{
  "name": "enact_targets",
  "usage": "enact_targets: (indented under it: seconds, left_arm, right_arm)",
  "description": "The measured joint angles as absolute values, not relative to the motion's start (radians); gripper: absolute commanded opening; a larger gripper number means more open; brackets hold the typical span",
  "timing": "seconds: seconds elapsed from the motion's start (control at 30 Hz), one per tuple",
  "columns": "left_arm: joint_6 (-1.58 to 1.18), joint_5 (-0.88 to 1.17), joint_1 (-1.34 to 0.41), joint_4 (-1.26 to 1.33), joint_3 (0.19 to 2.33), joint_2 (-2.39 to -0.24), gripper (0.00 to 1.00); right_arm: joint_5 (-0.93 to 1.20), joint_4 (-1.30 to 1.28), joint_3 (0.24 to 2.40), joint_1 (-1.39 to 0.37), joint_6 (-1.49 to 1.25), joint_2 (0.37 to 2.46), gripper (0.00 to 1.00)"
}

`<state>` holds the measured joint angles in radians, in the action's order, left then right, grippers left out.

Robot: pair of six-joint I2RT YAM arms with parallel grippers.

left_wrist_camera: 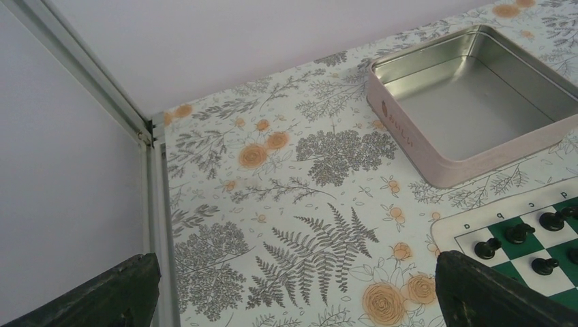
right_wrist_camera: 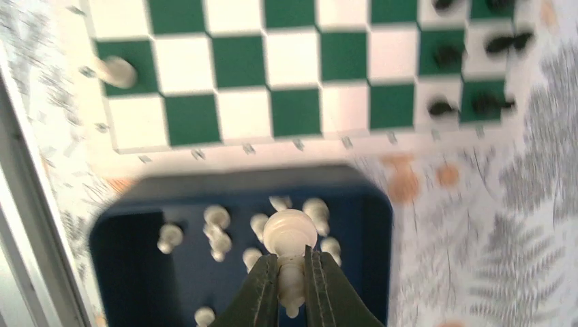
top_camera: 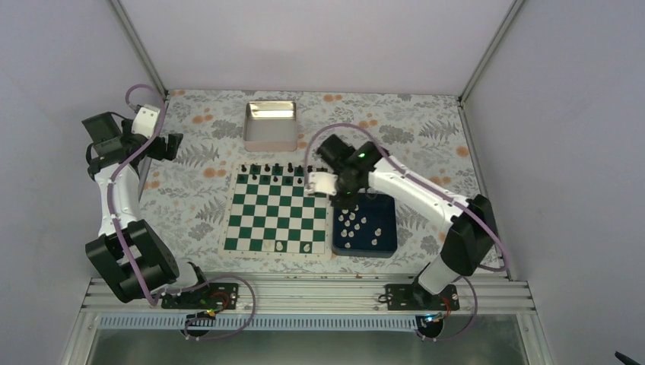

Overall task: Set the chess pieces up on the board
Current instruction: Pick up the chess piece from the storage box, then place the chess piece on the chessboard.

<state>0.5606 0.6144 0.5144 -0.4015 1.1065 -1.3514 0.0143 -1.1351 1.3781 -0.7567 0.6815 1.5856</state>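
The green and white board (top_camera: 278, 211) lies mid-table, with three white chess pieces (top_camera: 280, 247) on its near row. One of them shows in the right wrist view (right_wrist_camera: 117, 71) on the board (right_wrist_camera: 293, 61). Several more white pieces (top_camera: 357, 226) lie loose in the blue tray. My right gripper (top_camera: 344, 199) hangs over the tray's far left corner, shut (right_wrist_camera: 292, 262) on a white piece (right_wrist_camera: 290, 235) that it holds upright by the stem. My left gripper (top_camera: 171, 144) is open far left over the tablecloth, with nothing between its fingers (left_wrist_camera: 123, 293).
A dark blue tray (top_camera: 388, 247) sits against the board's right edge. Black pieces (top_camera: 274, 169) line the board's far rows, also seen from the left wrist (left_wrist_camera: 518, 235). An empty metal tin (top_camera: 270, 125) stands behind the board. White walls enclose the floral tablecloth.
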Motion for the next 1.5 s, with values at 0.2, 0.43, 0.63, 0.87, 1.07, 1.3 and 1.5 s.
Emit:
enact_targets:
  seconds: [0.2,0.43,0.63,0.87,1.07,1.3,1.5]
  left_arm:
    - [0.561,0.614,0.508,-0.402,1.106,-1.350,1.00]
    - [0.561,0.614,0.508,-0.400,1.103,-1.339,1.00]
    - [0.561,0.614,0.508,-0.400,1.090,-1.334,1.00]
    - [0.561,0.613,0.508,-0.399,1.088,-1.334,1.00]
    - [0.561,0.613,0.508,-0.398,1.085,-1.334,1.00]
    - [0.563,0.613,0.508,-0.398,1.081,-1.334,1.00]
    - [0.565,0.612,0.508,-0.398,1.079,-1.334,1.00]
  right_arm:
    - [0.017,-1.130,1.465,-0.970,0.661,1.723,0.07]
    - [0.037,-1.105,1.504,-1.123,0.661,1.894,0.07]
    - [0.054,-1.082,1.531,-1.185,0.663,1.955,0.07]
    - [0.059,-1.057,1.536,-1.190,0.665,1.980,0.07]
    - [0.058,-1.040,1.536,-1.189,0.669,1.996,0.07]
    - [0.058,-1.031,1.536,-1.182,0.681,2.035,0.07]
    - [0.058,-1.022,1.536,-1.174,0.687,2.040,0.07]
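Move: I already hold a white chess piece in my right hand, just above the storage box's board-side edge. The empty f1 square I take it to lies about 14 cm to the left, 10 cm back and some 14 cm below. White pieces flank it: e1's about 4 cm farther left, g1's about 4 cm to the square's right. The storage box's middle is roughly 8 cm right of my right hand and 3 cm back. From my left hand, f1 lies some 34 cm right and 24 cm back. My right hand keeps its pinch on the piece and swings quickly left, then back and down from the storage box to the near edge of the board, about 14 cm left and 10 cm back, turning some 25 degrees counter-clockwise. Once over f1, between the e1 and g1 pieces, I slow and ease the last 3 cm or so down, fingers still shut. ##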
